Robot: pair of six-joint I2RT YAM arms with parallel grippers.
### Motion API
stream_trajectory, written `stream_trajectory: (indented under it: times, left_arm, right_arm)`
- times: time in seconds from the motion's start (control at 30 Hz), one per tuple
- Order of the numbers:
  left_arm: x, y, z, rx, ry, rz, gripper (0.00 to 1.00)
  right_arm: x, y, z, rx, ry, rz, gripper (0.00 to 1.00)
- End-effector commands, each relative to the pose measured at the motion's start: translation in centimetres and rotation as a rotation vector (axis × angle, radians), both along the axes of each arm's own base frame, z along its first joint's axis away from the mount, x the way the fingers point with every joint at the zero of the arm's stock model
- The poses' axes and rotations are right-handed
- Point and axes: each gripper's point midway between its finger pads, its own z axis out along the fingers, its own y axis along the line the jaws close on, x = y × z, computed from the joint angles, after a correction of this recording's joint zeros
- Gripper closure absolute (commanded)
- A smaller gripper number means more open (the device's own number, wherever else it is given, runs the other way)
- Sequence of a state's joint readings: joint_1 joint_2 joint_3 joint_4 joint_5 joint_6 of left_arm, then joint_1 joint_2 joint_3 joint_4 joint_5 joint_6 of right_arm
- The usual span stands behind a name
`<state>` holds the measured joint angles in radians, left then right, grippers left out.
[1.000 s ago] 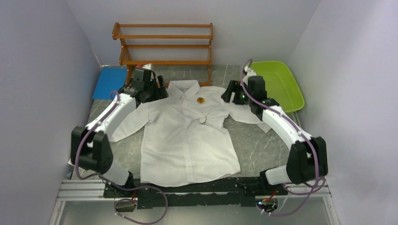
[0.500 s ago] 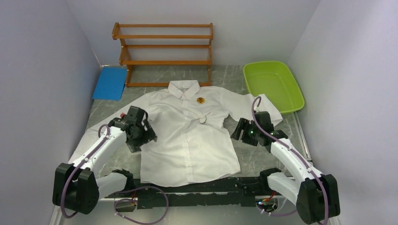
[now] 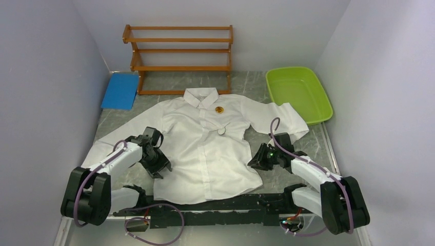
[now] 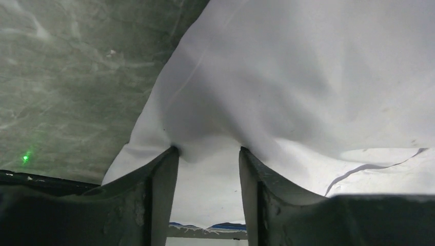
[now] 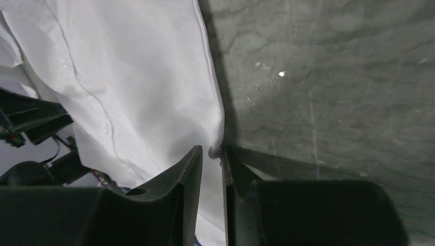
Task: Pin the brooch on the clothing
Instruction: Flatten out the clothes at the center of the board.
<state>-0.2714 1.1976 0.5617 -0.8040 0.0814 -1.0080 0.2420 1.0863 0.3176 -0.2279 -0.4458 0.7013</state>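
Observation:
The clothing is a white shirt lying flat on the table with its collar at the far side. A small gold brooch sits on its chest just below the collar. My left gripper presses down on the shirt's left side edge. In the left wrist view the left gripper is open, with a hump of the clothing between its fingers. My right gripper is at the shirt's right side edge. In the right wrist view the right gripper has closed to a narrow slit on the side edge of the clothing.
A wooden rack stands at the back, a blue pad lies back left, and a green tray sits back right. A small pale disc rests on the shirt front. Grey marble table shows beside the shirt.
Both arms have drawn back from the shirt's shoulders to its lower side edges. Both grippers' jaws have narrowed, the right one much more.

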Motion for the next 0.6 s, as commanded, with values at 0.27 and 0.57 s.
stream_trajectory:
  times: [0.27,0.57]
  left_arm:
    - [-0.5,-1.5,0.4,-0.12,0.033,0.001,0.97]
    - [-2.4,-1.5,4.6,-0.15,0.024,0.062,0.97]
  right_arm:
    - [-2.3,0.1,0.9,0.016,0.028,0.019,1.0]
    - [-4.7,0.2,3.8,0.072,0.05,0.007,1.0]
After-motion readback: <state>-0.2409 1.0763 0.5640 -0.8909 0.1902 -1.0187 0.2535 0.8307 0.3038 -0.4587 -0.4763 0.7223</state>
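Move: The left hand is right over the lower left side edge of the clothing, about 1 cm above the cloth; the left hem corner lies some 10 cm back and 3 cm left. The right hand is at the lower right side edge, its cloth about 1 cm below between the half-closed fingers. From it, the right hem corner is about 7 cm back and 4 cm right, and the white disc some 13 cm ahead and 11 cm left. Both hands pinch the clothing's side edges and lift about 2 cm, the right also drawing back 3 cm. ##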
